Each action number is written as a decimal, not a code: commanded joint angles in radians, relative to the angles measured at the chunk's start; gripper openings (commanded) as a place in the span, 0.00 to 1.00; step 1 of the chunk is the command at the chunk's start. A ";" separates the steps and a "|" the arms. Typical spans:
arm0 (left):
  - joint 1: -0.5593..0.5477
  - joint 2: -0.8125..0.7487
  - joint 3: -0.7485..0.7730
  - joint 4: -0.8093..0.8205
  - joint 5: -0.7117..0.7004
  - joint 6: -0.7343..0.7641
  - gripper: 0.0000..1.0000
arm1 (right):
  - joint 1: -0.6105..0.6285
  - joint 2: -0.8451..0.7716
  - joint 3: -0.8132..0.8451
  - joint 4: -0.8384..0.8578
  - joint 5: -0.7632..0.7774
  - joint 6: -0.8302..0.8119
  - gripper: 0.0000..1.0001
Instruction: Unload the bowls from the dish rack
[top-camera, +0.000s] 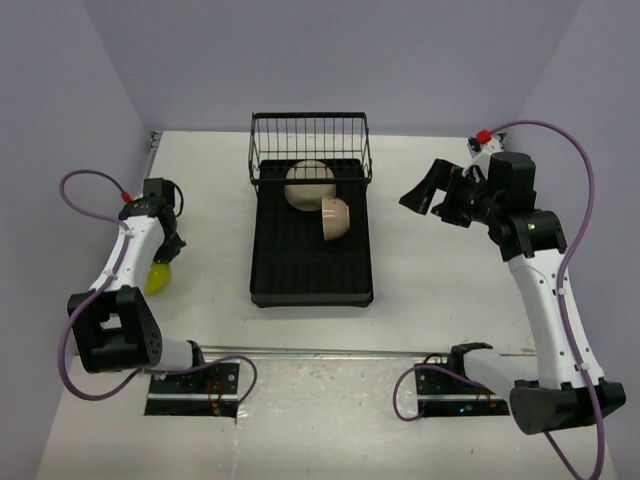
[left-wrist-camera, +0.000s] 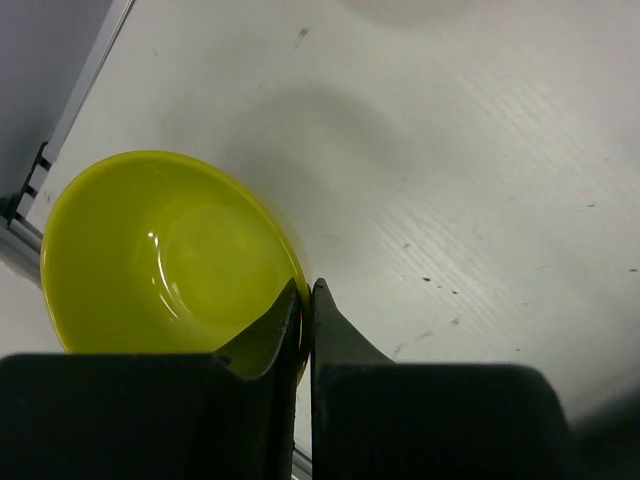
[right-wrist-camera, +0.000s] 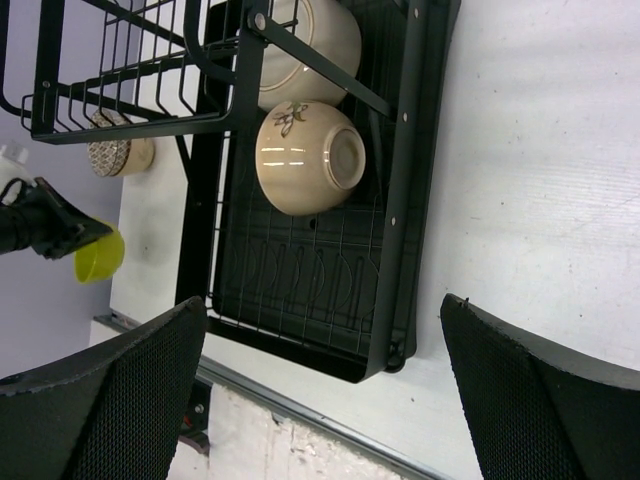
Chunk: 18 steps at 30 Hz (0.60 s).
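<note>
The black dish rack (top-camera: 268, 262) lies mid-table with its wire basket (top-camera: 309, 135) at the far end. Two cream bowls lie in it: a larger one (top-camera: 303, 186) under the basket and a smaller one (top-camera: 337, 218) on its side, with a flower mark (right-wrist-camera: 305, 155). My left gripper (left-wrist-camera: 307, 296) is shut on the rim of the lime-yellow bowl (left-wrist-camera: 160, 255), near the table's left edge (top-camera: 156, 279). Whether that bowl rests on the table I cannot tell. A net-patterned bowl (right-wrist-camera: 115, 155) sits on the table left of the rack. My right gripper (right-wrist-camera: 322, 305) (top-camera: 425, 196) hangs open, right of the rack.
A metal rail (top-camera: 350, 352) runs along the near edge of the table. Purple walls close in at the left and back. A small white block with a red cap (top-camera: 484, 140) is part of my right arm.
</note>
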 joint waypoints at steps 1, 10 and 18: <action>0.039 0.001 -0.016 0.061 -0.045 0.037 0.00 | 0.004 -0.002 0.010 0.002 -0.005 0.010 0.99; 0.089 0.183 0.061 0.097 -0.109 0.063 0.00 | 0.004 -0.021 -0.027 0.022 -0.007 0.010 0.99; 0.101 0.304 0.125 0.123 -0.077 0.057 0.00 | 0.004 -0.015 -0.041 0.031 -0.010 0.008 0.99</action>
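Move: My left hand still holds the yellow bowl by its rim, with the bowl hanging off to the left. Its bare patch of table is about 9 cm left, level fore-and-aft and some 11 cm below. The patterned bowl stack stands about 13 cm ahead, 6 cm left and 7 cm lower; the dish rack's middle is roughly 32 cm right and 10 cm ahead. From my right hand the patch is about 61 cm left, level fore-and-aft, 31 cm down. I lower the yellow bowl with my left hand about 5.5 cm towards the bare table on the near side of the patterned stack, easing some 4 cm left as I sink. After a slight draw back I bring it forward about 3 cm towards the stack, tipping the wrist some 10 degrees so the fingers point straighter down, still pinching the rim. ##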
